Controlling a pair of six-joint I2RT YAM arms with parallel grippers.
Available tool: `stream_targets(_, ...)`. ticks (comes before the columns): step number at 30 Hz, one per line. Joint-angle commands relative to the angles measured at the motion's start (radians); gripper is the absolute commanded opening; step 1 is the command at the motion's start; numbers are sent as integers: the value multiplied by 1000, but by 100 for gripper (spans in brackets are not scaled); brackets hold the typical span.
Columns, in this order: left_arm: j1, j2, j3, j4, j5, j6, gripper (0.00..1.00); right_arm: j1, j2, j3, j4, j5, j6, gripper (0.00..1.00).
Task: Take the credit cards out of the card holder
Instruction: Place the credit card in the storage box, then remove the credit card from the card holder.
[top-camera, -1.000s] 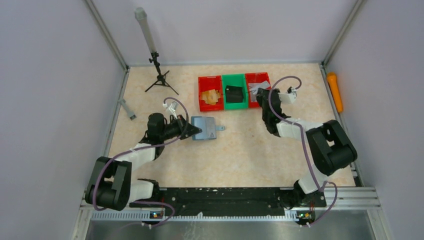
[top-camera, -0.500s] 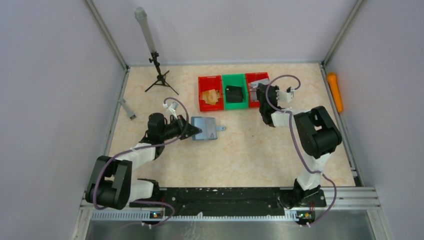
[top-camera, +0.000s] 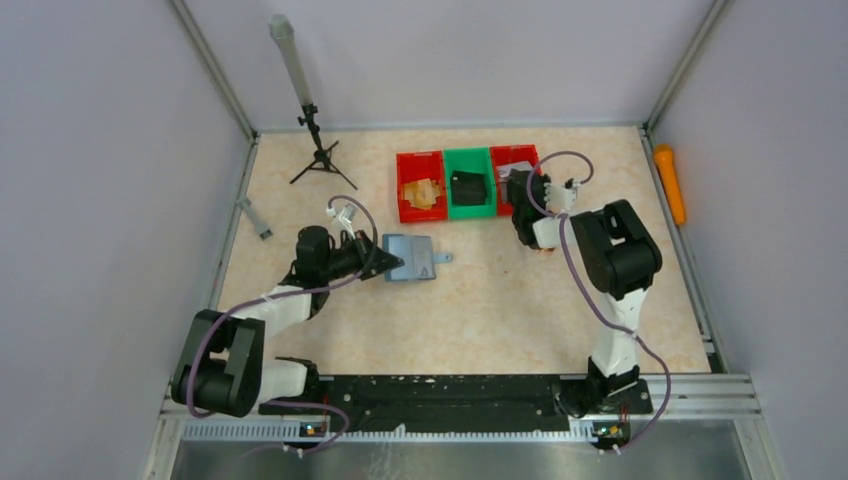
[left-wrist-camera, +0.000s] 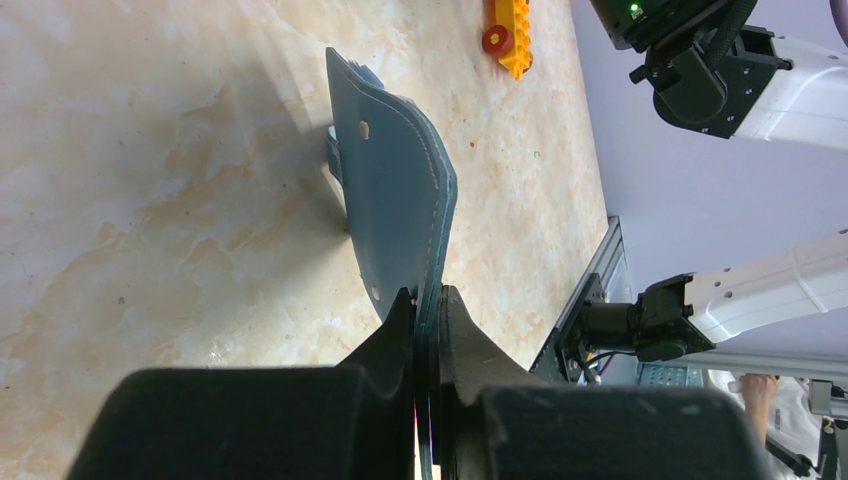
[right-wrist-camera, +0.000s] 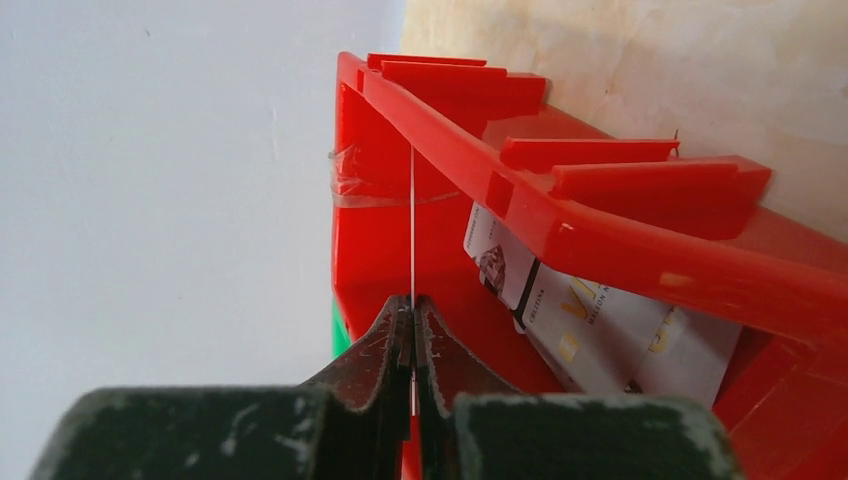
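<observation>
The slate-teal card holder (top-camera: 412, 258) is held up above the table, left of its middle, seen on edge in the left wrist view (left-wrist-camera: 400, 190). My left gripper (top-camera: 386, 265) (left-wrist-camera: 428, 300) is shut on the holder's near edge. My right gripper (top-camera: 520, 188) (right-wrist-camera: 412, 300) hangs over the right red bin (top-camera: 512, 155) (right-wrist-camera: 600, 230), shut on a credit card seen edge-on as a thin white line (right-wrist-camera: 411, 220). Other credit cards (right-wrist-camera: 600, 330) lie flat inside that bin.
A green bin (top-camera: 468, 186) with a black object and a left red bin (top-camera: 421, 190) with tan pieces stand beside the right red bin. A tripod (top-camera: 318, 150) stands at back left, an orange tube (top-camera: 670, 183) by the right wall, a yellow toy piece (left-wrist-camera: 508, 35) on the table.
The right arm has folded in, bringing its elbow left and its gripper closer over the right red bin. The left arm and the card holder have not moved.
</observation>
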Motion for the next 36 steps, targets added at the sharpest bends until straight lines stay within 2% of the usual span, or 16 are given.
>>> stream_targets(1, 1, 2, 7, 33, 3, 15, 0, -8, 23, 52, 13, 17, 26, 6)
stream_targets(4, 1, -1, 8, 32, 2, 13, 0, -8, 12, 52, -9, 30, 20, 18)
stream_targets(7, 1, -2, 7, 32, 4, 12, 0, -7, -19, 45, -64, 42, 22, 24)
stream_targets(10, 1, -3, 7, 32, 4, 9, 0, -6, -53, 41, -131, 44, 33, 37)
stream_targets(17, 1, -4, 7, 30, 9, 4, 0, -5, -184, -5, -225, 5, -34, 42)
stream_targets(22, 1, -19, 7, 16, 7, 4, 0, 8, -271, 22, -407, -46, -224, 42)
stream_targets(26, 1, -42, 0, 7, 4, -1, 0, 11, -358, -77, -354, -144, -368, 41)
stream_targets(29, 1, -44, -7, 13, 6, -6, 0, 12, -426, -154, -210, -290, -644, 33)
stream_targets(31, 1, -41, -10, 30, 17, -15, 0, 13, -470, -180, -199, -362, -786, 33)
stream_targets(33, 1, -39, -13, 45, 24, -22, 0, 12, -501, -200, -209, -439, -933, 40)
stream_targets(36, 1, -42, -14, 62, 34, -20, 0, 13, -557, -232, -230, -564, -1046, 60)
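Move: The right hand, pinching a flat card, is already over the right-hand red storage box. The middle of the cards in it lies about 3 cm back, 1 cm left and roughly 7 cm below. The green box is some 12 cm left of the hand and 3 cm back; the yellow toy car is 6 cm right and 15 cm back. From the left hand, the red box's cards lie about 20 cm ahead and 29 cm to the right. Easing down a centimetre or two, the right hand opens its fingers to just under half and lets go of the card inside the right-hand red box. It then lifts about 6 cm and draws back some 10 cm towards the box's front edge. As it withdraws, it swings slightly left, turns counter-clockwise and rolls its left side down, each some 35 degrees, empty fingers staying open. ##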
